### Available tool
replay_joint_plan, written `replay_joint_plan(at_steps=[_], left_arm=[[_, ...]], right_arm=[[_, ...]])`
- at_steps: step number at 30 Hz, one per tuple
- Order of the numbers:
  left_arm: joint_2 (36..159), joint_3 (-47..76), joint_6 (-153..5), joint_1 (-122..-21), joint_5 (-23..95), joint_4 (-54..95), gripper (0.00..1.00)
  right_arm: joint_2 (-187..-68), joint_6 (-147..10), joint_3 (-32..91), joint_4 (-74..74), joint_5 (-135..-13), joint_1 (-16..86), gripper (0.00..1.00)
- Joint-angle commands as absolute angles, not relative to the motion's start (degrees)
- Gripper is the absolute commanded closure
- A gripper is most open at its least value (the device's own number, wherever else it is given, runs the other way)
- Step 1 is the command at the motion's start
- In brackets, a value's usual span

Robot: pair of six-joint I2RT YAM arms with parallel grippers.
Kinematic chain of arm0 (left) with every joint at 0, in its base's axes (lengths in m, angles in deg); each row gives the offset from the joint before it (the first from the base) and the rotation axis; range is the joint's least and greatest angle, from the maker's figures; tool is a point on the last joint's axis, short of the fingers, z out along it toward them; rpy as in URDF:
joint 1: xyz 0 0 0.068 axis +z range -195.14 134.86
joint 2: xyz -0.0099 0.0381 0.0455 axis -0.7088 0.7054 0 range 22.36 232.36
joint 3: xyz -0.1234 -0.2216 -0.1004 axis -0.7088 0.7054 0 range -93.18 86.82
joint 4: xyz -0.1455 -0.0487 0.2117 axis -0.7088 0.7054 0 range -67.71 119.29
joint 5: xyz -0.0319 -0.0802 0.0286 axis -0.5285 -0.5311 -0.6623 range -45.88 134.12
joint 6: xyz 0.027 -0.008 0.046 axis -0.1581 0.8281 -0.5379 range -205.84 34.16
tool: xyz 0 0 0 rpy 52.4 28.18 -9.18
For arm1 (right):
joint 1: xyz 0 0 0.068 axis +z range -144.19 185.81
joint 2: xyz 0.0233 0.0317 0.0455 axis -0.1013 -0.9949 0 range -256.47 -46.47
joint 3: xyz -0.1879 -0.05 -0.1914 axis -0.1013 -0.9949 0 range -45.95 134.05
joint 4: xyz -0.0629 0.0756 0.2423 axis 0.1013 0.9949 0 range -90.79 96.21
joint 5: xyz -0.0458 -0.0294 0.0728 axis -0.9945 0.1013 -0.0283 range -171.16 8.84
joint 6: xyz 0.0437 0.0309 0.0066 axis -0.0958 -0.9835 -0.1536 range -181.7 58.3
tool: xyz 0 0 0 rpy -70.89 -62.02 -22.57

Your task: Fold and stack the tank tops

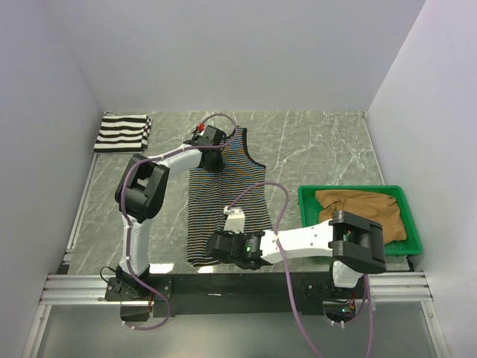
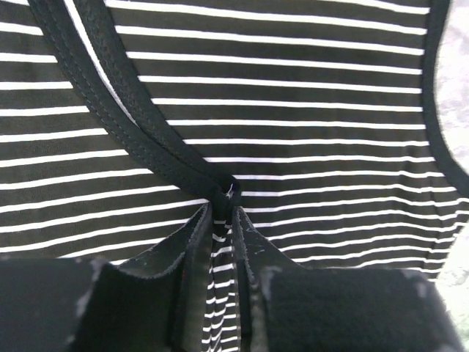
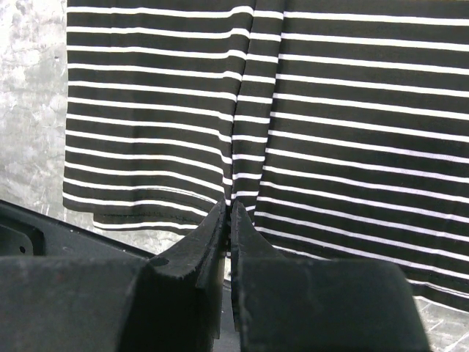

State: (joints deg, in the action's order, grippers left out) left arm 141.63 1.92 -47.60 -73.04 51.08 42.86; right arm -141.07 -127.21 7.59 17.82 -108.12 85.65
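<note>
The pinstriped tank top point(image 1: 227, 201) lies flat mid-table, straps toward the back. My left gripper point(image 1: 212, 159) is at its top left and is closing on a pinch of cloth by the dark neckline binding point(image 2: 146, 139); striped cloth shows between its fingers point(image 2: 183, 249). My right gripper point(image 1: 218, 246) is at the near hem and is shut on a raised fold of the same top point(image 3: 330, 110). The wide-striped tank top point(image 1: 123, 133) lies folded at the back left. The tan-brown tank top point(image 1: 365, 210) lies crumpled in the green tray point(image 1: 350, 189).
The green tray stands at the right, near the front edge. White walls close the table at the back and both sides. The black front rail point(image 3: 44, 235) runs just below the hem. Grey marble table point(image 1: 313, 149) shows around the tops.
</note>
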Motion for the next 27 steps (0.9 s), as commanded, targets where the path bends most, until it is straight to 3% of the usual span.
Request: replay_joint_plan(at_steps=[1,5,9,19,27], left_arm=[[142.25,-0.80,-49.19,-73.18,52.03,43.64,0.79],[142.51,-1.16,-49.45,-73.18,51.24,43.47,0.86],[140.93,-1.07,-49.54,-73.18,51.42,43.20,1.00],[131.97,-0.37,-48.67,-68.97,54.41,44.52,0.99],[123.62,6.57,-48.22,-58.86,50.80,43.73,0.99]], right_arm=[[-138.66,-127.70,8.10,16.87,-109.11,85.09,1.00],[-138.31,-127.62,8.19,17.14,-109.29,85.09,1.00],[-137.79,-127.44,8.63,17.49,-109.64,85.09,1.00],[-134.00,-123.75,12.40,14.06,-106.75,85.97,1.00],[-143.49,-119.80,25.23,11.86,-100.59,87.64,1.00]])
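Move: The striped tank top's black-trimmed edge lies right at the left fingertips, barely a centimetre below. From that hand the top's left side is about 9 cm left and level with it, and the right armhole some 15 cm to the right and level. The folded tank top lies roughly 30 cm left and 11 cm ahead. From the right hand, already pinching cloth near the hem, the top's left side is around 8 cm left, level fore and aft; both sides lie 1 cm lower. The left fingers first close the rest of the way on the trimmed edge while the right keeps its shut pinch near the hem; then both hands rise together, slowly at first and then quickly, about 10 cm. As they climb they swing 8 or 9 cm to the left over the top's left side, the left hand also reaching a little forward, the right wrist rolling some 15 degrees so that its left side lifts, and both keep hold of the cloth. ##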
